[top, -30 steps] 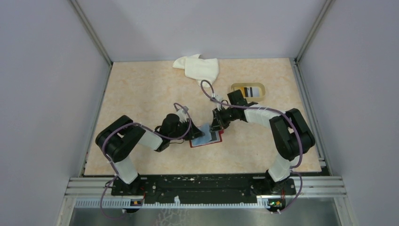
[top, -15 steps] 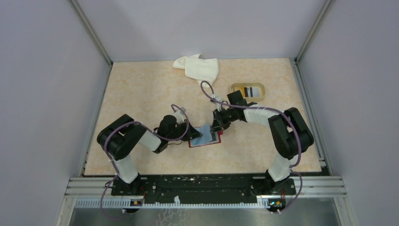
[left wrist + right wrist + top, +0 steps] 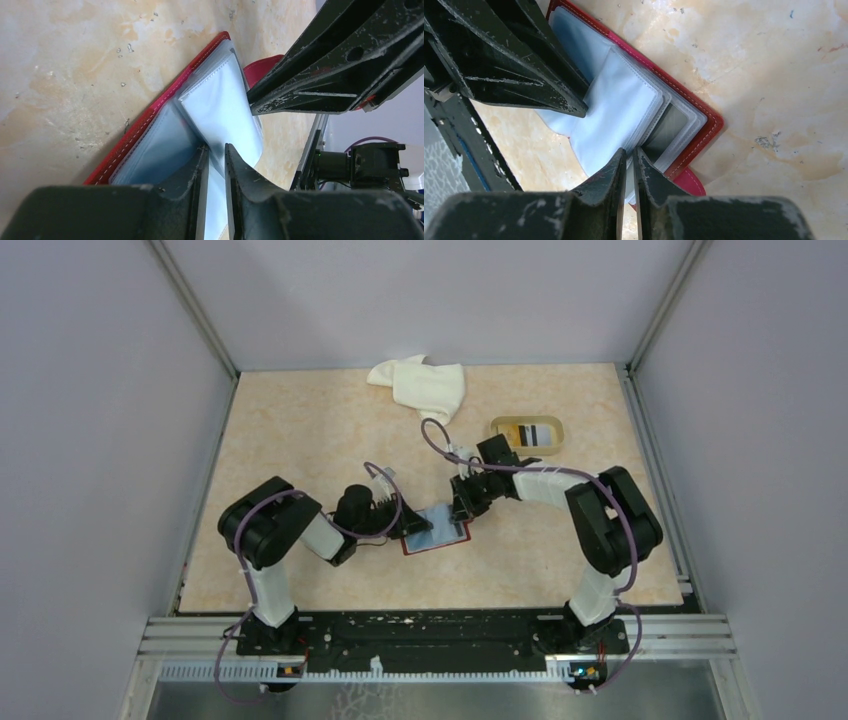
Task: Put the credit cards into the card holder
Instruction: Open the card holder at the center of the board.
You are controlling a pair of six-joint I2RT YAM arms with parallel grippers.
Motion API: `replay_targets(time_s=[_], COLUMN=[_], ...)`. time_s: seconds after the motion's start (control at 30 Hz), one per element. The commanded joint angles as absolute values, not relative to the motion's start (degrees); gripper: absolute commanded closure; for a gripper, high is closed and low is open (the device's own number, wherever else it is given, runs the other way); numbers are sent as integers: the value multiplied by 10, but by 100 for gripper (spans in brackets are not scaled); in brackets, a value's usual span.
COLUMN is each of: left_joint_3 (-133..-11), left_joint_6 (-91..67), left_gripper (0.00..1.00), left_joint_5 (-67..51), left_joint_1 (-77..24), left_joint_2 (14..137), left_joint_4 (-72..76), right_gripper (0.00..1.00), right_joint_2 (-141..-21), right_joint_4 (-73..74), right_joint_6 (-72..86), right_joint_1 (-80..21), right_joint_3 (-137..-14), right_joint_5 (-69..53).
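Note:
The dark red card holder (image 3: 437,531) lies open mid-table, its clear sleeves fanned out. My left gripper (image 3: 404,530) is at its left end; in the left wrist view its fingers (image 3: 216,151) are slightly apart over the clear sleeves. My right gripper (image 3: 462,512) is at the right end, with its fingers (image 3: 630,153) slightly open at the sleeve edges (image 3: 621,112) above the red cover (image 3: 706,131). A dark grey face (image 3: 670,131) shows inside one sleeve. A striped credit card (image 3: 535,434) lies in the beige tray.
The beige tray (image 3: 503,426) sits at the back right, behind the right arm. A crumpled white cloth (image 3: 425,385) lies at the back centre. The two grippers face each other closely over the holder, each showing in the other's wrist view.
The left arm's elbow has swung a little right and the right wrist has shifted slightly left. Both grippers stay at the holder, which has barely moved.

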State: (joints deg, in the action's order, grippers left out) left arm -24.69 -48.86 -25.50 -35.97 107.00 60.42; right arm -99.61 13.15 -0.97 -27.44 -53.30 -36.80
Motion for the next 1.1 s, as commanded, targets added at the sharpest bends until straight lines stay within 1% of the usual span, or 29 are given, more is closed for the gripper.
replay_targets(time_s=[0.0,0.07,0.13,0.23,0.3,0.43,0.6,0.93,1.0,1.07], left_joint_3=[-241,-238,-235,-234,-233,-230,-228,-229,-229,-228], left_joint_6=[-493,-494,-494,-496,-499,-508,-513,-514,-515,-516], left_gripper=[74,73,73,74,74,76,76,74,73,73], left_joint_5=[-289,-288,-285,-282,-280,-282,-281,-282,-282,-282], left_joint_1=[-371,-371,-371,-371,-371,-371,-371,-371,-371,-371], left_joint_2=[1091,1086,1083,1082,1084,1093,1096,1100,1101,1101], left_joint_4=[596,598,598,598,600,616,623,629,630,631], right_gripper=[83,76,72,71,69,66,66,66,68,74], right_joint_2=[-995,-979,-959,-924,-906,-898,-937,-981,-981,-979], right_joint_4=[121,123,122,120,116,122,152,160,160,160], right_joint_6=[-55,-68,-86,-112,-126,-146,-148,-122,-123,-122], right_joint_1=[-321,-331,-337,-339,-338,-340,-347,-353,-356,-360], right_joint_3=[-546,-548,-547,-542,-536,-530,-547,-558,-559,-560], right_joint_5=[-252,-229,-213,-187,-179,-217,-271,-244,-249,-255])
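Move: The open card holder lies under both hands. From the right fingertips, its middle is about 3 cm left, 2 cm back and 1 cm below; from the left fingertips, about 1 cm right, level ahead and 1 cm down. The card tray stands roughly 18 cm ahead and 14 cm right of the right hand. The white cloth is some 28 cm ahead of that hand and 6 cm left. Lift the right gripper off the clear sleeve, up and forward about 2 cm each, opening the fingers partway and turning the wrist some 20 degrees, then bring it back down onto the sleeve beside its free edge. Keep the left fingertips on the sleeves, easing about 1 cm back towards the base early on. ##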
